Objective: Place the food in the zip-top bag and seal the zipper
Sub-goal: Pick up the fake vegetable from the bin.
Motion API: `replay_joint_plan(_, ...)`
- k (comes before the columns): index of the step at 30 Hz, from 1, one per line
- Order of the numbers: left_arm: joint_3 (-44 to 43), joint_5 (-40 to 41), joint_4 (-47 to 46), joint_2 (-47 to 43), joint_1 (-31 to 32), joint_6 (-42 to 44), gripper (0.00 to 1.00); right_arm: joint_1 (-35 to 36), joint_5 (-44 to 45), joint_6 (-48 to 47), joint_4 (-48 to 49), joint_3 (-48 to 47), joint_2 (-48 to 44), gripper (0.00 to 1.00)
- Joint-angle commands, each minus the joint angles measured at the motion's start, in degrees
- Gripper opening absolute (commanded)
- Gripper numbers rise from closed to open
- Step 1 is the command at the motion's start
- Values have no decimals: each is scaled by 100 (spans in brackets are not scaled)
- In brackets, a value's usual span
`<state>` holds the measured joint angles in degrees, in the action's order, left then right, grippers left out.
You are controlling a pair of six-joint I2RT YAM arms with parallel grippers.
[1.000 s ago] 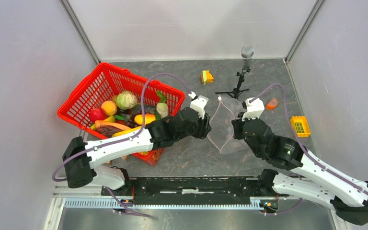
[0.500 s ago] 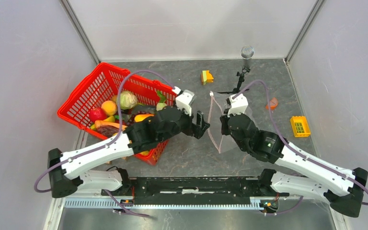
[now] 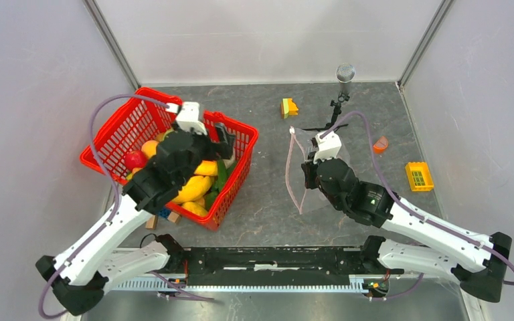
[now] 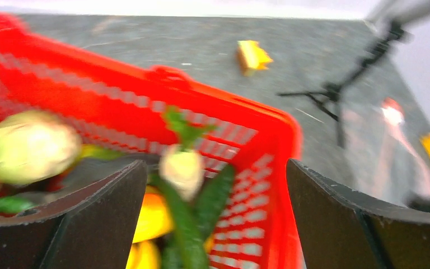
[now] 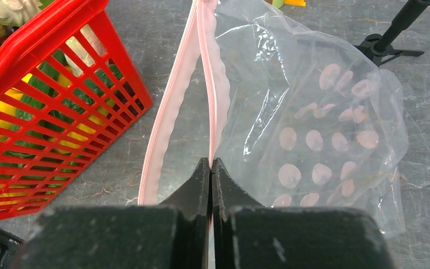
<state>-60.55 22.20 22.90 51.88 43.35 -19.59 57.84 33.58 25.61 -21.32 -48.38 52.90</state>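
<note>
The food lies in the red basket: yellow bananas (image 3: 197, 187), a red apple (image 3: 134, 159), and in the left wrist view a white piece with green leaves (image 4: 182, 165), a pale green cabbage (image 4: 31, 145) and a green cucumber (image 4: 185, 224). My left gripper (image 3: 219, 136) (image 4: 215, 213) hangs open above the basket's right end with nothing between its fingers. The clear zip-top bag (image 5: 313, 112) lies right of the basket with its mouth apart. My right gripper (image 5: 210, 162) (image 3: 306, 176) is shut on one strip of the pink zipper (image 5: 210, 84) (image 3: 288, 167). The other strip (image 5: 165, 117) hangs loose.
The red mesh basket (image 3: 241, 174) stands at the left. A microphone on a small tripod (image 3: 334, 110) stands behind the bag. A yellow-orange block (image 3: 288, 107), an orange piece (image 3: 380, 142) and a small yellow basket (image 3: 419, 175) lie on the grey table.
My left gripper has opened and swung left, from the bag's mouth to above the basket. The right gripper has shifted a little left, still shut on the zipper strip.
</note>
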Motion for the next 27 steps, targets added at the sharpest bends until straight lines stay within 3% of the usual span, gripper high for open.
replay_joint_plan(1, 89, -60, 259, 113, -1382, 22, 100, -10, -166, -20, 216, 63, -122, 0)
replay_joint_plan(6, 45, -1112, 9, 841, -3073, -199, 100, -9, -277, -33, 222, 83, -179, 0)
replay_joint_plan(9, 98, -1252, -312, 1411, -3592, 20, 100, -10, -366, -50, 243, 109, -262, 0)
replay_joint_plan(13, -26, -1393, -386, 2079, -3989, 104, 100, -6, -447, -48, 271, 203, -413, 0)
replay_joint_plan(17, 68, -964, -498, 2141, -4110, 428, 100, -10, -418, -47, 183, 213, -488, 0)
replay_joint_plan(20, 42, -1105, -510, 2511, -4322, 590, 100, -14, -360, -52, 231, 280, -575, 0)
replay_joint_plan(27, 66, -1262, -693, 3343, -4327, 769, 100, -10, -381, -52, 273, 294, -566, 1)
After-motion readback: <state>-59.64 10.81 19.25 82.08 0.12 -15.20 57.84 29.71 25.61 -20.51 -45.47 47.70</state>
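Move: The cabbage in the red basket lies about 20 cm to the left hand's left, 14 cm ahead and some 21 cm below it. The orange fruit is about 8 cm to the left of the cabbage and 3 cm nearer the base. The eggplant lies 10 cm to the right of the cabbage and 4 cm nearer, and the white radish 16 cm to its right and 4 cm nearer. From the right hand, the cabbage is roughly 43 cm left and 17 cm ahead, 11 cm lower. No grip yet: the left hand swings left about 20 cm and forward over the basket, sinking more steeply as it goes, some 18 cm in all, down to the cabbage. It turns about 30 degrees counter-clockwise and tips its fingers down, keeping them wide open to straddle the cabbage. The right hand keeps its pinch on the bag's open edge. ##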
